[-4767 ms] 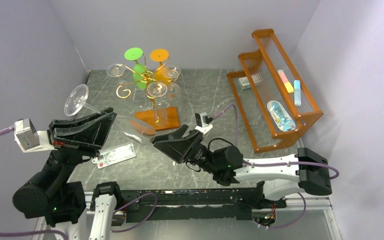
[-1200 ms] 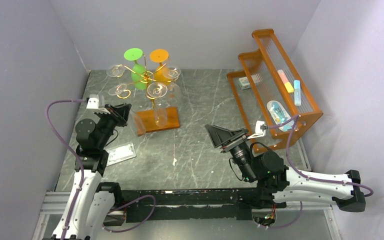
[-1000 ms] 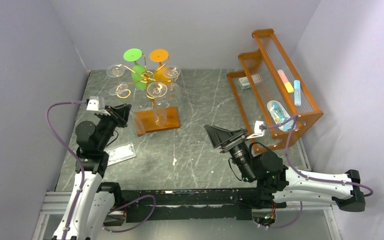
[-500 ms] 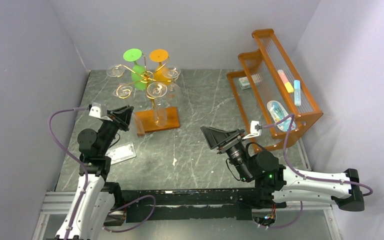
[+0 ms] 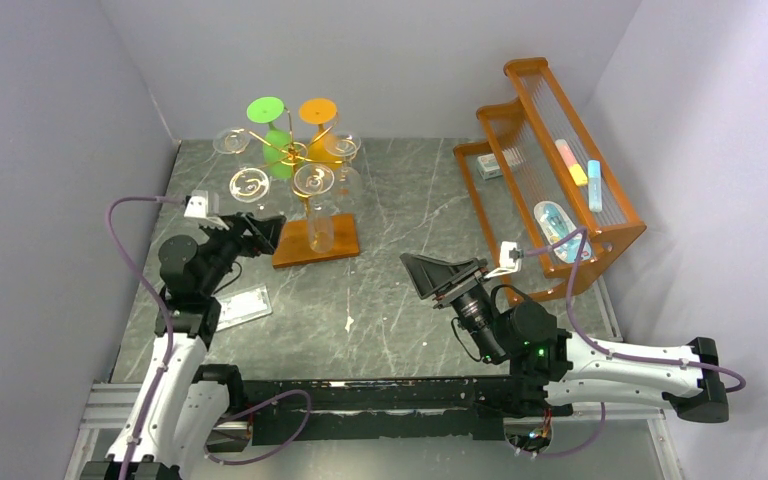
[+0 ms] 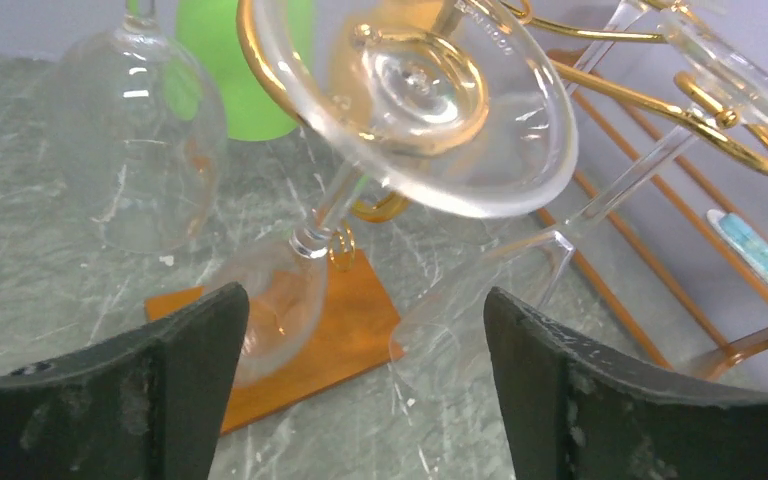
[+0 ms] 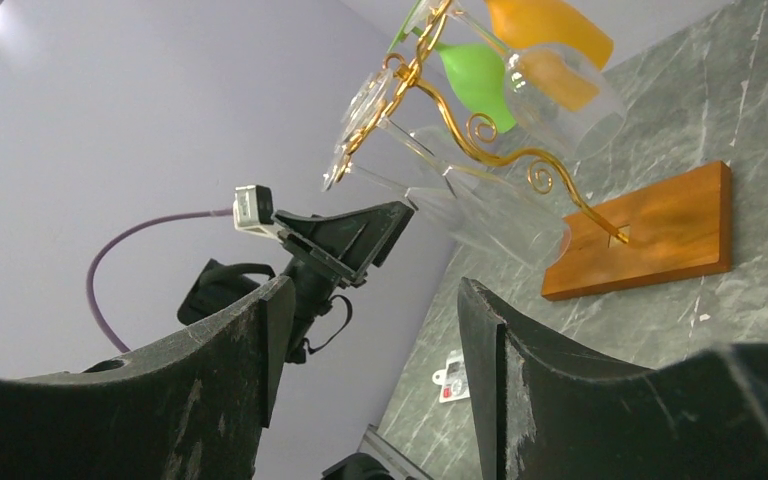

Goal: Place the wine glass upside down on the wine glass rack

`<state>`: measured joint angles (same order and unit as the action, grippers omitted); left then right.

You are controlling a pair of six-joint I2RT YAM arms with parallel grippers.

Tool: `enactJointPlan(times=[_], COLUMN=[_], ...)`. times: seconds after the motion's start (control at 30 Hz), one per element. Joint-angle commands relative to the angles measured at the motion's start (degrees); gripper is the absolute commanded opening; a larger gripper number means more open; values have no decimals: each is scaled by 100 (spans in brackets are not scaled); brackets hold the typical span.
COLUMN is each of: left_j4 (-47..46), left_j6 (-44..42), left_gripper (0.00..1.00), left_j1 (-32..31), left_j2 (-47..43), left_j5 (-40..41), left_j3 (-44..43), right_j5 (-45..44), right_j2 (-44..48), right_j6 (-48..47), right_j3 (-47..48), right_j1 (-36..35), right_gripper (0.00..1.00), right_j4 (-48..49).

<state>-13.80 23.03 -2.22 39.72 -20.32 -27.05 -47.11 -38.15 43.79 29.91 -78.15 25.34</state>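
Observation:
The wine glass rack (image 5: 290, 155) is a gold wire stand on an orange-brown wooden base (image 5: 315, 243), at the table's back left. Several glasses hang upside down from its arms, among them a green one (image 5: 278, 160) and an orange one (image 5: 322, 148). The clear wine glass (image 5: 249, 185) nearest my left arm hangs by its foot (image 6: 410, 90) from a scroll arm, bowl (image 6: 265, 300) down. My left gripper (image 5: 265, 228) (image 6: 365, 330) is open just below and in front of it, gripping nothing. My right gripper (image 5: 425, 272) (image 7: 375, 290) is open and empty at mid-table.
A large orange slatted shelf (image 5: 550, 160) stands at the right with small items on its tiers. A white card (image 5: 240, 305) lies on the marble table (image 5: 400, 210) by the left arm. Walls close off the left, back and right sides.
My left gripper has opened and let go of the clear wine glass, which stays hanging on the rack. The left arm has moved a good way down. The right arm has moved right and down.

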Motion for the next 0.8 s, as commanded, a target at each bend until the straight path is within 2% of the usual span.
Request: enactJointPlan(times=[0.0, 0.13, 0.43, 0.6, 0.77], left_j4=[1109, 1783, 4053, 5222, 6151], left_j6=[-2, 99, 648, 249, -373], left_gripper=[96, 97, 96, 96, 97], left_j1=[-33, -33, -33, -33, -35], left_j2=[-14, -325, -1008, -1363, -1501], left_j5=[203, 232, 235, 510, 1311], left_j3=[-460, -543, -1070, -1712, -2684], right_j5=[-105, -146, -388, -412, -807], right_j2=[-11, -26, 143, 161, -95], right_j6=[128, 196, 428, -81, -289], right_j3=[24, 85, 217, 670, 1546], right_j1=[22, 26, 28, 27, 26], right_gripper=[64, 64, 68, 79, 99], right_j4=[-21, -209, -1182, -2657, -4881])
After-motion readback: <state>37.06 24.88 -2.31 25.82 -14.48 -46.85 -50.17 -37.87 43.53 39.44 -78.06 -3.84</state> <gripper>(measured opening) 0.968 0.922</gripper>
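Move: The wine glass just hung on the rack's near-left hook has its middle about 4 cm ahead of the left hand, 2 cm left and 3 cm lower; its foot is above the fingertips. The front glass hangs some 10 cm right of it and level in reach. The rack post stands about 14 cm ahead of the hand and 5 cm right, the back-left glass about 15 cm ahead and 5 cm left. From the right hand, the hung glass lies about 20 cm ahead, 26 cm left and 10 cm lower. The hung glass is left on its hook as the left hand spreads its already parted fingers wide and draws straight back from it about 9 cm, dipping slightly, then rising some 3 cm late on, while the fingers tip down nearly 20 degrees. The right hand sinks about 3 cm with a slight drift right, rolling its left side down about 20 degrees and opening wider, clear of everything. ##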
